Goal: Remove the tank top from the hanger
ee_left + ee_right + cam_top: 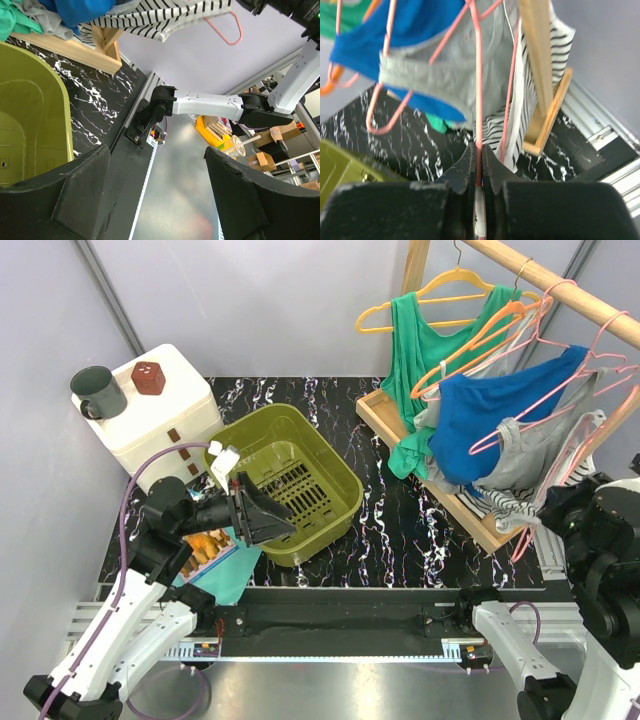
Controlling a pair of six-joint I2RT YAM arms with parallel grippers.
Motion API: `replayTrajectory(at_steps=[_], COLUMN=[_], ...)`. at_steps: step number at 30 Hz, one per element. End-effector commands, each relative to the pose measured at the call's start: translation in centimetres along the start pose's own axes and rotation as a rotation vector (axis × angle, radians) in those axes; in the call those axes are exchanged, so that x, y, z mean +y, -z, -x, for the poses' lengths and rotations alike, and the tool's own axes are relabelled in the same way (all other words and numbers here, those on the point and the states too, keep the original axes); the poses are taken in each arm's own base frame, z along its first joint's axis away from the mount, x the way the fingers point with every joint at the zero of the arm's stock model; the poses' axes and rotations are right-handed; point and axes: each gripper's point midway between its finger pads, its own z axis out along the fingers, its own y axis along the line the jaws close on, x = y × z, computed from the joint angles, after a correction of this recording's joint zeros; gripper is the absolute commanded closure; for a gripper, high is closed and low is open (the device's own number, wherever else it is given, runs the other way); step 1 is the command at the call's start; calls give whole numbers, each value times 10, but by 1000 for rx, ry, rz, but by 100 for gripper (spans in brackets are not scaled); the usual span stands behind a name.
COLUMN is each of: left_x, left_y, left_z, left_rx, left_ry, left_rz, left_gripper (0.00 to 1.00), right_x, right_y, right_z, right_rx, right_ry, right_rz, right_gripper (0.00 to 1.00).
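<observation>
A grey tank top (520,455) (435,80) hangs on a pink hanger (572,445) (479,90) at the right end of the wooden rail, with a blue top over it and a striped top (520,110) behind. My right gripper (550,508) (480,152) is shut on the lower wire of the striped top's own pink hanger, which runs straight up from between the fingers. My left gripper (275,520) (157,195) stands open and holds nothing, hovering over the near rim of the green basket, far from the clothes.
An olive-green basket (340,480) sits mid-table. The wooden rail (560,290) and its base frame (440,490) also carry a green top (430,340) on a yellow hanger and a blue top (500,405). A white box (165,425) with a mug (98,392) stands far left.
</observation>
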Motion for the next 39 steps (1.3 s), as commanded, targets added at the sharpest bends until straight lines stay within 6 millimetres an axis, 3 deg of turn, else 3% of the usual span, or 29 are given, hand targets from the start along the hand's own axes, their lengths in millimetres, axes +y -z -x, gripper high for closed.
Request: replayTrajectory(at_steps=[1, 9, 17, 23, 29, 34, 39], left_x=[-19, -15, -30, -44, -59, -69, -73], left_y=[1, -9, -43, -72, -92, -101, -105], left_z=[13, 13, -4, -14, -21, -28, -34], left_rx=[-8, -5, 42, 67, 101, 125, 147], left_ry=[-66, -45, -38, -22, -24, -24, -24], left_rz=[-49, -63, -129, -192, -239, -266, -272], left_gripper=[20, 17, 18, 19, 19, 19, 19], right_x=[4, -1, -25, -40, -43, -47, -61], right_y=[8, 38, 81, 115, 156, 175, 216], right_z=[-30, -81, -102, -83, -52, -45, -24], right_rx=[98, 246, 260, 116, -39, -110, -280], right_ry=[19, 25, -25, -37, -41, -26, -7], right_rz=[78, 207, 267, 340, 453, 507, 594], right_gripper=[100, 100, 100, 100, 100, 100, 100])
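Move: The striped tank top, on the pink hanger the right hand already grips, has its middle about 8 cm straight ahead of that hand and 6 lower; the grey tank top hangs some 15 cm ahead, 2 left, and the blue one 19 ahead, 9 left, both slightly lower. From the left hand, the striped top lies roughly 45 cm right, 6 ahead and a bit higher, with the green basket 6 ahead, level sideways, 20 below. Right hand hauls the held pink hanger back some 18 cm from the rack as the left reaches rightward. ##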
